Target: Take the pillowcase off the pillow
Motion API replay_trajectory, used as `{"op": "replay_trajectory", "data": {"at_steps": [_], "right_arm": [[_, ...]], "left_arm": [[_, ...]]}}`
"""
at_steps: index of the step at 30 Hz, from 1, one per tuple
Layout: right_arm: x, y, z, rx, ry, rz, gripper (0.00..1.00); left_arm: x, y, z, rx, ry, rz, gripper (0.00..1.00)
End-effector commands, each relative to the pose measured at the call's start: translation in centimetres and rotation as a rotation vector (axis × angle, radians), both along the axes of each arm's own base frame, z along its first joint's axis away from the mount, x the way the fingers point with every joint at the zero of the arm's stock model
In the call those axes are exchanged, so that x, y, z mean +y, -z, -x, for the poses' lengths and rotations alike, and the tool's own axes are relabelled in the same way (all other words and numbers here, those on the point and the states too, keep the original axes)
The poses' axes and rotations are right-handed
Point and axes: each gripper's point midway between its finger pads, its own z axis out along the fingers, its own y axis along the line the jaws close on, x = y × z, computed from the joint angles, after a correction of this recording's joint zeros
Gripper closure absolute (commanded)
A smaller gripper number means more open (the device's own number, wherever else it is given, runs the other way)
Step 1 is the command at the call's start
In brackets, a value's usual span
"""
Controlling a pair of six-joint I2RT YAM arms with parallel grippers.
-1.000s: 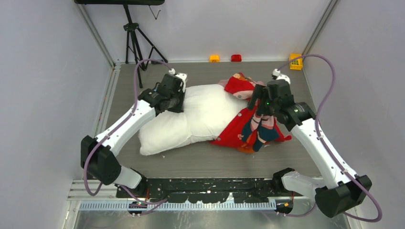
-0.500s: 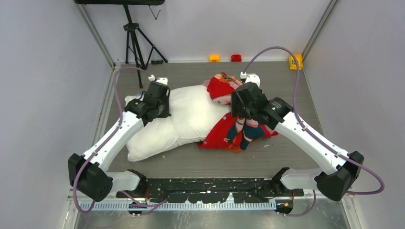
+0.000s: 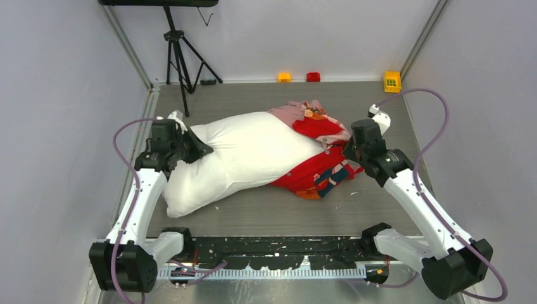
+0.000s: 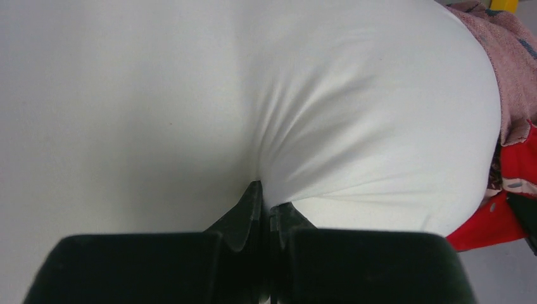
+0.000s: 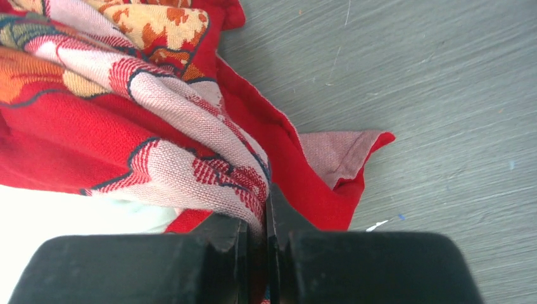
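Note:
The plump white pillow [image 3: 247, 155] lies slanted across the grey table, its right end still inside the bunched red printed pillowcase [image 3: 316, 171]. My left gripper [image 3: 197, 147] is shut on a pinch of the pillow's white cloth at its left end. In the left wrist view the pillow [image 4: 253, 95] puckers into creases at the gripper [image 4: 266, 202], and the pillowcase [image 4: 513, 164] shows at the right edge. My right gripper [image 3: 347, 152] is shut on a fold of the pillowcase [image 5: 126, 126] at its right side. The right wrist view shows the gripper [image 5: 256, 215] clamping that fold beside a sliver of pillow [image 5: 63, 215].
A black tripod [image 3: 180, 57] stands at the back left. Small blocks rest along the back edge: an orange one [image 3: 284, 77], a red one [image 3: 313, 76] and a yellow one [image 3: 392, 81]. Grey walls close in both sides.
My left arm has swung left, dragging the pillow's end with it. My right gripper has moved right off the top of the pillowcase and shut on its fold.

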Motion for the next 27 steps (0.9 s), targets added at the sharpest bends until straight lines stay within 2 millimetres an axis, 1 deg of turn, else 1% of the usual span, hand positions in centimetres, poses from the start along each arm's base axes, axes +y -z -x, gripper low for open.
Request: {"op": "replay_trajectory", "data": {"at_steps": [1,2,7,8,10,11,12,13,15,16,17,18,19,21,24,27], "right_arm": [[-8.1,-2.0,0.6,-0.122,0.325,0.078,0.94],[-7.9,-2.0,0.5,-0.118,0.312,0.072,0.94],[-5.6,-0.6,-0.5,-0.058,0.219,0.007,0.88],[-5.1,-0.3,-0.7,-0.046,0.199,-0.005,0.84],[-4.0,0.1,-1.1,-0.015,0.132,-0.02,0.64],[-3.3,0.2,-1.3,0.005,0.083,-0.021,0.47],[-2.6,0.0,-1.4,0.028,0.036,-0.025,0.32],[-2.0,0.1,-1.4,0.056,-0.011,-0.023,0.24],[-0.1,-1.3,-1.3,0.054,-0.133,-0.055,0.19],[1.0,-2.2,-1.2,0.033,-0.206,-0.08,0.14],[2.2,-3.4,-1.1,0.001,-0.279,-0.105,0.13],[4.1,-4.8,-0.5,-0.028,-0.377,-0.145,0.12],[5.1,-6.4,-0.2,-0.067,-0.433,-0.15,0.12],[7.1,-8.9,0.5,-0.12,-0.53,-0.138,0.11],[9.8,-11.4,1.0,-0.154,-0.647,-0.115,0.11],[11.4,-13.0,0.2,-0.178,-0.696,-0.09,0.11]], "left_arm": [[7.3,0.0,-0.5,-0.03,-0.277,-0.133,1.0],[7.3,0.0,-0.5,-0.031,-0.274,-0.135,1.0],[7.0,0.2,-0.4,-0.028,-0.263,-0.119,1.0],[6.9,0.0,-0.5,-0.03,-0.262,-0.11,1.0],[6.0,-0.6,-0.7,-0.059,-0.218,-0.084,1.0],[5.3,-1.0,-0.9,-0.08,-0.176,-0.064,1.0],[4.5,-1.5,-1.1,-0.099,-0.134,-0.042,1.0],[3.8,-1.9,-1.1,-0.108,-0.093,-0.021,1.0],[2.5,-2.5,-1.2,-0.121,-0.025,-0.004,1.0],[2.0,-2.6,-1.1,-0.119,0.001,-0.01,1.0],[1.6,-2.7,-1.0,-0.121,0.022,-0.025,1.0],[1.0,-2.9,-0.9,-0.13,0.049,-0.049,1.0],[0.8,-3.0,-0.9,-0.135,0.058,-0.079,1.0],[0.4,-3.1,-0.7,-0.142,0.069,-0.122,1.0],[0.1,-3.1,-0.5,-0.145,0.086,-0.155,1.0],[-0.2,-3.2,-0.4,-0.147,0.1,-0.17,1.0]]}}
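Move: The right gripper holds a bunched right edge of the pillowcase. The pillowcase's middle lies about 9 cm to this hand's left, level with it and roughly 5 cm below; its loose red corner is some 4 cm right and 5 cm back, about 8 cm down. The left gripper grips the white pillow, whose middle is about 10 cm to that hand's right, 1 cm back and 3 cm lower; the pillowcase's middle lies about 31 cm to its right, level fore and aft. Keep the left gripper shut on the pillow, nearly in place. With the right, ease down about 2 cm and open the fingers wide to let go of the bunched cloth; then swing up about 11 cm and 9 cm left over the pillowcase, turning the wrist some 30 degrees counter-clockwise, fingers open. ##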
